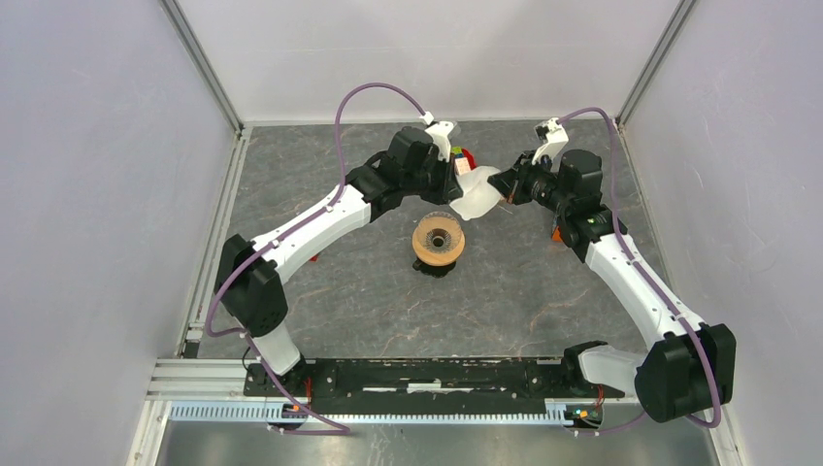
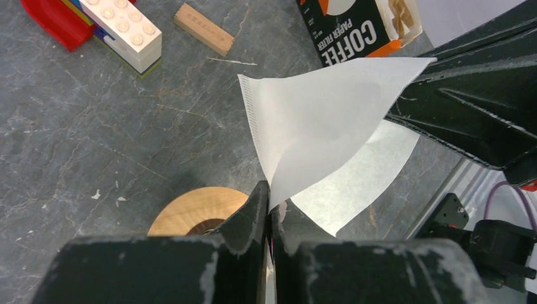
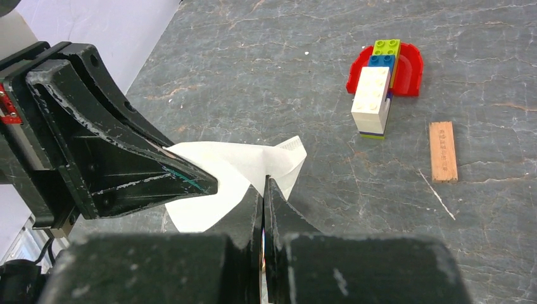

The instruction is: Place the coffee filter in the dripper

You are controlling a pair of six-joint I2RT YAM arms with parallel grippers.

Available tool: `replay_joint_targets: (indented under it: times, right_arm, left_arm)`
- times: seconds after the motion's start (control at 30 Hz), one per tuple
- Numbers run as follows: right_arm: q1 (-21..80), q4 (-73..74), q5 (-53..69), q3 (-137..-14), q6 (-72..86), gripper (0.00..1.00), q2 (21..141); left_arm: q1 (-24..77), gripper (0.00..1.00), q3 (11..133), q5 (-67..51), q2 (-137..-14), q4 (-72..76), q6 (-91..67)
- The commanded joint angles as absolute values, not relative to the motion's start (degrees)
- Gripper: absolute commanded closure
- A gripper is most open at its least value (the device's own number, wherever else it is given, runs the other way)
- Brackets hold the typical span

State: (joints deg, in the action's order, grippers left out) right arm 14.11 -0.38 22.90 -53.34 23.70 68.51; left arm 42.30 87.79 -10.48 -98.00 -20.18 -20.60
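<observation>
The white paper coffee filter [image 1: 477,191] hangs in the air between both grippers, just behind the dripper [image 1: 438,243]. The dripper stands on the table with its tan ring up and nothing in it. My left gripper [image 2: 271,196] is shut on one edge of the coffee filter [image 2: 316,120], with the dripper's ring [image 2: 190,212] below and to its left. My right gripper [image 3: 264,187] is shut on another edge of the coffee filter [image 3: 234,161], whose two paper layers are spread apart. The left gripper's fingers [image 3: 126,164] show in the right wrist view.
A stack of toy blocks on a red piece [image 3: 380,88] and a small wooden block [image 3: 442,151] lie behind the filter. A black coffee-filter package [image 2: 354,25] lies under the right arm. White walls enclose the table on three sides.
</observation>
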Motion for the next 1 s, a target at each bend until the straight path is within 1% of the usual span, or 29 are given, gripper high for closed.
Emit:
replay_joint_targets:
  times: [0.0,0.03,0.07,0.13,0.27,0.33,0.4,0.57,0.73,0.97]
  right_arm:
    - [13.9,-1.91,23.29,-53.75,21.95,1.0,67.37]
    - [14.0,-1.82,23.16,-53.82,21.86,1.0,67.5]
    - [14.0,-1.74,23.11,-53.88,21.92,1.0,67.52]
    - [14.11,-1.59,23.08,-54.13,21.96,1.0,67.68]
    - [14.35,-1.15,22.79,-54.4,21.85,1.0,67.78]
    - [14.47,-1.19,22.83,-54.31,21.78,1.0,67.91]
    - [14.66,-1.22,22.76,-54.14,21.73,1.0,68.03]
    - [14.83,-1.01,22.93,-53.7,21.56,1.0,67.88]
    - [14.85,-0.87,23.07,-53.87,21.52,1.0,67.85]
    - [14.83,-0.85,23.45,-53.96,21.62,1.0,67.83]
  left_arm:
    - [42.63,0.79,89.4,-7.89,-94.82,-19.97,-15.86]
    - [42.63,0.7,89.31,-7.53,-94.67,-19.87,-15.45]
    - [42.62,0.64,89.25,-7.35,-94.62,-19.8,-15.18]
    - [42.67,0.55,89.43,-7.48,-94.72,-19.6,-14.48]
    - [43.69,0.43,90.5,-6.46,-95.16,-19.52,-10.35]
    - [45.3,0.39,91.2,-5.46,-95.71,-19.42,-7.17]
    - [46.73,0.37,91.96,-3.82,-96.49,-19.59,-4.4]
    - [47.72,0.37,93.4,-0.19,-97.82,-19.56,-1.94]
    - [47.88,0.4,93.79,1.53,-98.61,-19.95,-0.09]
    - [48.08,0.42,92.64,4.6,-99.32,-18.74,4.4]
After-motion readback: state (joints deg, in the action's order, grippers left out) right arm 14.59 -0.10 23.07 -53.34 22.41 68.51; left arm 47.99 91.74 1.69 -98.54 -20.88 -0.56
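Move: At the left fingertips is the coffee filter, stretched off to the right, its middle some 4 cm to the right and 1 cm ahead at hand height. The dripper lies about 5 cm back and 4 cm left, 12 cm lower; the brick stack 13 cm ahead and 1 cm right, 21 cm down. From the right hand, which grips the filter, the filter's middle is about 3 cm back, 3 cm left and 2 cm down. Spreading its shut fingers to a bit over half open, the left hand lets go of the filter's near edge and rolls some 20 to 25 degrees clockwise about its own pointing axis, seen from behind the hand. It shifts about 1.5 cm right and back while rising some 2.5 cm, then eases forward, ending with its fingers either side of the paper. The right hand stays put and keeps its pinch. ##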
